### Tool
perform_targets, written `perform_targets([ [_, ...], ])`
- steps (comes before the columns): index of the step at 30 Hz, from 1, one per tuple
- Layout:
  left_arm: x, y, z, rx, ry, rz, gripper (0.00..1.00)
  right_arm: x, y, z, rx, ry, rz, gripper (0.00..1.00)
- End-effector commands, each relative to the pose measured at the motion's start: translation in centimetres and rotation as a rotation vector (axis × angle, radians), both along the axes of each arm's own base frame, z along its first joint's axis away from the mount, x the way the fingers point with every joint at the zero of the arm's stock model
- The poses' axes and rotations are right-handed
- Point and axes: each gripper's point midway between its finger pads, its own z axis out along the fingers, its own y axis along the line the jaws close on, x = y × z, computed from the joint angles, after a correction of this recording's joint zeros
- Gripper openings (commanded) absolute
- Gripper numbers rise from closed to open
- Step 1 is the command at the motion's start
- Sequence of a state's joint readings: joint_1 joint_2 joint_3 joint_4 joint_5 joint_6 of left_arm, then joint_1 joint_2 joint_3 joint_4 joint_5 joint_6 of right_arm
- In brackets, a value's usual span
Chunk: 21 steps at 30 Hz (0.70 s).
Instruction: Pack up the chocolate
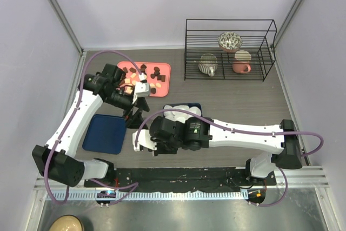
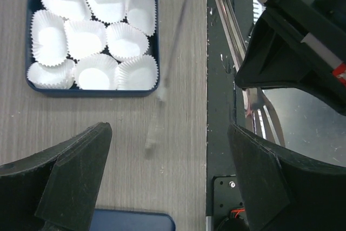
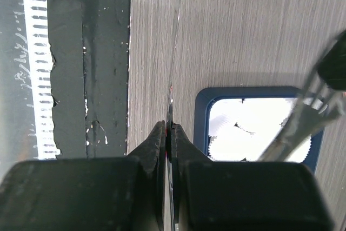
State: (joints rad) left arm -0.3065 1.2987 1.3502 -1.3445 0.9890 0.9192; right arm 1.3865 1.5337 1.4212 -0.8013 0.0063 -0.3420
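The chocolate [image 1: 155,72], several dark, mid-brown and cream pieces, lies on a pink tray [image 1: 165,67] at the back. A blue box [image 2: 154,35] holds white paper cups [image 2: 86,36], all without chocolate; it also shows in the top view [image 1: 194,106] and the right wrist view [image 3: 201,113]. My left gripper [image 1: 135,117] [image 2: 170,150] is open and holds nothing, above bare table between the box and a blue lid. My right gripper [image 1: 141,140] [image 3: 168,128] is shut on thin metal tongs [image 3: 174,36], high above the table near its front edge, left of the box.
A flat blue lid [image 1: 105,133] lies at the front left. A black wire rack [image 1: 230,50] with mugs and a bowl stands at the back right. A black strip [image 3: 102,52] runs along the near edge. Walls close both sides.
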Motion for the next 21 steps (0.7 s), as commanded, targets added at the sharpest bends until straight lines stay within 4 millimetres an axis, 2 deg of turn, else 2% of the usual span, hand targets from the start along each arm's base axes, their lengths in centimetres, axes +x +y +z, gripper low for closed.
perform_targets([
  [1,-6.0,1.3,-0.4,0.08,0.35,-0.018,0.93,0.5,1.2,3.6,0.102,-0.028,-0.006,0.01],
  [2,-6.1,1.3,-0.6,0.08,0.355,-0.026,0.91,-0.1,1.5,3.7,0.112,0.0,0.018,0.01],
  [5,-6.1,1.0,-0.6,0.071,0.352,-0.046,0.81,0.0,1.6,3.6,0.112,0.003,0.017,0.01],
  [13,-6.0,1.2,-1.0,0.096,0.324,-0.042,0.77,0.2,1.8,3.8,0.12,-0.001,0.012,0.01],
  [16,-6.0,1.2,-1.3,0.108,0.341,-0.036,0.64,0.3,1.8,3.9,0.122,-0.004,0.009,0.01],
  [17,-5.9,1.1,-1.4,0.114,0.355,-0.034,0.57,0.3,1.8,3.9,0.12,-0.005,0.01,0.01],
  [21,-5.9,1.0,-1.7,0.127,0.397,-0.044,0.51,0.8,1.7,4.0,0.124,-0.013,-0.002,0.01],
])
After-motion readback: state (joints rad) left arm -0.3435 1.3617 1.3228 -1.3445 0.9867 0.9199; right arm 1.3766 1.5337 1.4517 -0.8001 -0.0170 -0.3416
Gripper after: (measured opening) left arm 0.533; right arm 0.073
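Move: The free forked end of the metal tongs, whose other leg the right hand already pinches, lies about 4 cm below the open left hand, 2 cm to its right and 1 cm ahead. The box of paper cups stands 10 cm ahead, 17 cm right and 20 cm down from the left hand; the empty blue tray 5 cm ahead and 18 cm left, as low. From the right hand, that free end lies roughly 9 cm ahead, 3 cm left and slightly above. The tongs' free forked end is brought between the left fingers from both sides: the left hand sinks some 2 cm onto it, wide open at first, then stays nearly in place as its fingers close to about half. The right hand, still shut on the other leg, lifts the tongs about 1 cm early on and then holds still. ##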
